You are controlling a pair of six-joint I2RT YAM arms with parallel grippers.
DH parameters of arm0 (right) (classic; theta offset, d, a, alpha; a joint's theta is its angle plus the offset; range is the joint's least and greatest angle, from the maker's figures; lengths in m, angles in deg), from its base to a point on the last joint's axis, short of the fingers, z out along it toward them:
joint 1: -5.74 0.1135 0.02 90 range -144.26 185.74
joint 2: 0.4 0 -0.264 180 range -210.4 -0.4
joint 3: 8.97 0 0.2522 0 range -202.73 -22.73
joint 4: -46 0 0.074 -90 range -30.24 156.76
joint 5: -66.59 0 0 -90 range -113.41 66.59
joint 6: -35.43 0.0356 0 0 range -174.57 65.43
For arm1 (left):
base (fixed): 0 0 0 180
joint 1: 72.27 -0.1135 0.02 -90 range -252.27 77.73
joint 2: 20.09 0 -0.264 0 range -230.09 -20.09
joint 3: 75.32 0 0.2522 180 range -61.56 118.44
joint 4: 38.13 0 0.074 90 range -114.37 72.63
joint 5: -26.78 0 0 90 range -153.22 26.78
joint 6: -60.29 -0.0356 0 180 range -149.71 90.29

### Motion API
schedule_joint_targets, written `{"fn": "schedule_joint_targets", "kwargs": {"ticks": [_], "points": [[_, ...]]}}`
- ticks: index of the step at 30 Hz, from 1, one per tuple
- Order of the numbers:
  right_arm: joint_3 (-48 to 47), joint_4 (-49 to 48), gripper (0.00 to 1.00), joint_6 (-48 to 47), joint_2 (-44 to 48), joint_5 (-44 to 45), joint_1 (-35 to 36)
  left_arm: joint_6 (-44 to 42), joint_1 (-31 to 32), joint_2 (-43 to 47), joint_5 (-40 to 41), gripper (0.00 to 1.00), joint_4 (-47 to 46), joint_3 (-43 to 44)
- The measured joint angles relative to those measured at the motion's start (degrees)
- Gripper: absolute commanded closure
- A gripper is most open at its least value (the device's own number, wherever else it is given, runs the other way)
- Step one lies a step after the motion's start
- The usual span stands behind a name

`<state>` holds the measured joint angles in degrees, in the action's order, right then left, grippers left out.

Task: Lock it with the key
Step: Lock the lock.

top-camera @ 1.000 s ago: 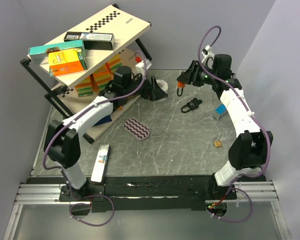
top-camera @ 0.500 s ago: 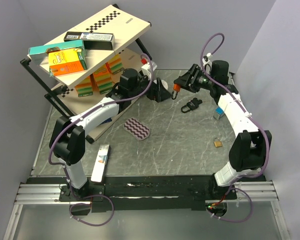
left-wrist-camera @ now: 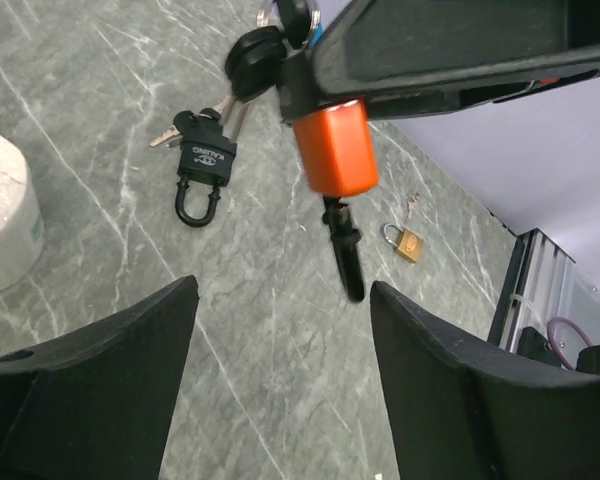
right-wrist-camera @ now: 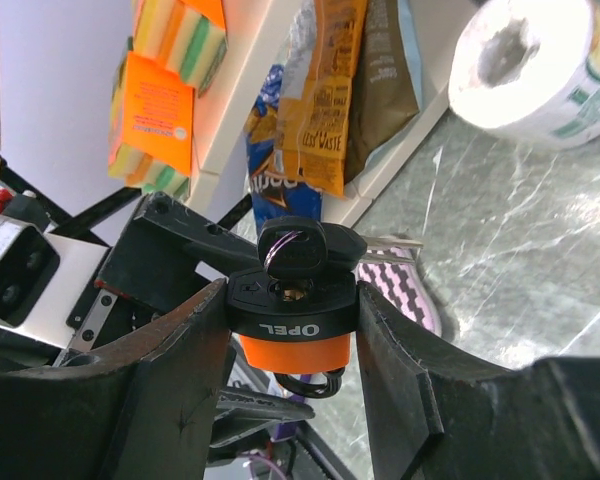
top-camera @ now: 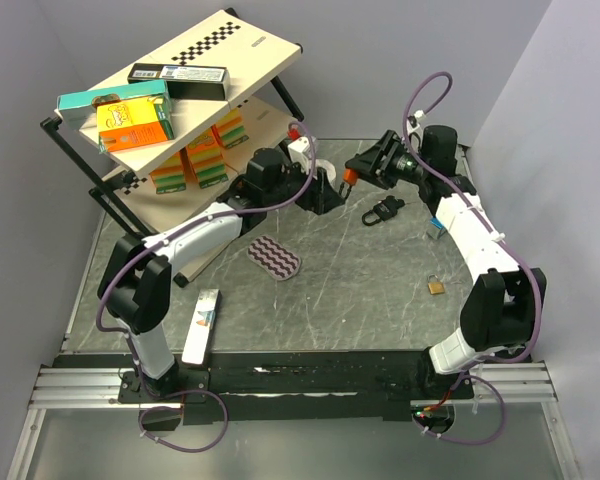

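Observation:
An orange padlock [right-wrist-camera: 292, 340] with a black top sits between the fingers of my right gripper [right-wrist-camera: 292, 300], which is shut on its body and holds it above the table. A black-headed key [right-wrist-camera: 298, 250] is in its keyhole, with other keys on the ring. In the top view the padlock [top-camera: 348, 178] hangs at the back centre. My left gripper [left-wrist-camera: 280, 300] is open just left of and below it. The black shackle [left-wrist-camera: 345, 255] hangs down above the gap between the left jaws, touching neither.
A black padlock with keys [top-camera: 383, 211] and a small brass padlock [top-camera: 436, 286] lie on the table to the right. A white roll [top-camera: 323, 166] stands behind the left gripper. A purple zigzag cloth [top-camera: 275, 257], a white bar [top-camera: 202, 325] and a loaded tilted rack [top-camera: 180, 90] are on the left.
My left arm has reached right toward the orange padlock and its jaws have narrowed a little. The right gripper has carried the padlock left to meet it.

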<state>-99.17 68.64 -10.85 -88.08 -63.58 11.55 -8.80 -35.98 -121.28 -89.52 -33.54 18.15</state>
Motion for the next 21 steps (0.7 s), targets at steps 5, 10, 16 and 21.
{"fn": "schedule_joint_targets", "kwargs": {"ticks": [5, 10, 16, 21], "points": [[1.1, -0.3, 1.0, 0.4, 0.5, 0.0, 0.8, 1.3, 1.1, 0.0, 0.8, 0.43, -0.5, 0.0], [1.9, -0.7, 1.0, 0.4, 1.0, 0.0, 0.9, 2.6, 1.7, 0.0, 1.2, 0.81, -1.2, 0.0], [3.3, -2.2, 0.46, 0.3, 1.7, 0.3, 0.7, 3.2, 1.8, -0.6, 1.4, 0.99, -0.7, 1.3], [3.5, -1.7, 0.01, -1.7, 2.1, -1.2, 0.4, 1.4, 1.6, -0.8, 0.0, 0.99, 1.0, 1.9]]}}
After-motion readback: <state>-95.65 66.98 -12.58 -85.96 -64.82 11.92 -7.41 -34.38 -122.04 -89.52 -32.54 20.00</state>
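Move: The orange padlock, key side up, is still pinched in the right fingers. Its shackle hangs roughly 4 cm back, 3 cm left and 4 cm below the right hand. From the left hand the shackle is almost between the open fingertips, about 2 cm to the right, 1 cm back and 1 cm up. The black padlock lies on the table some 14 cm right, 4 cm ahead and 22 cm below the left hand; the toilet roll stands 9 cm ahead, 2 cm left, 18 cm lower. Left fingers close fully on the dangling shackle of the orange padlock and pinch it, while that hand eases about 1.5 cm to the right and slightly back. The right hand keeps hold of the padlock's top, drifting back about 1 cm towards the left hand, then at the very end opens its fingers wider and lets go of the body. ##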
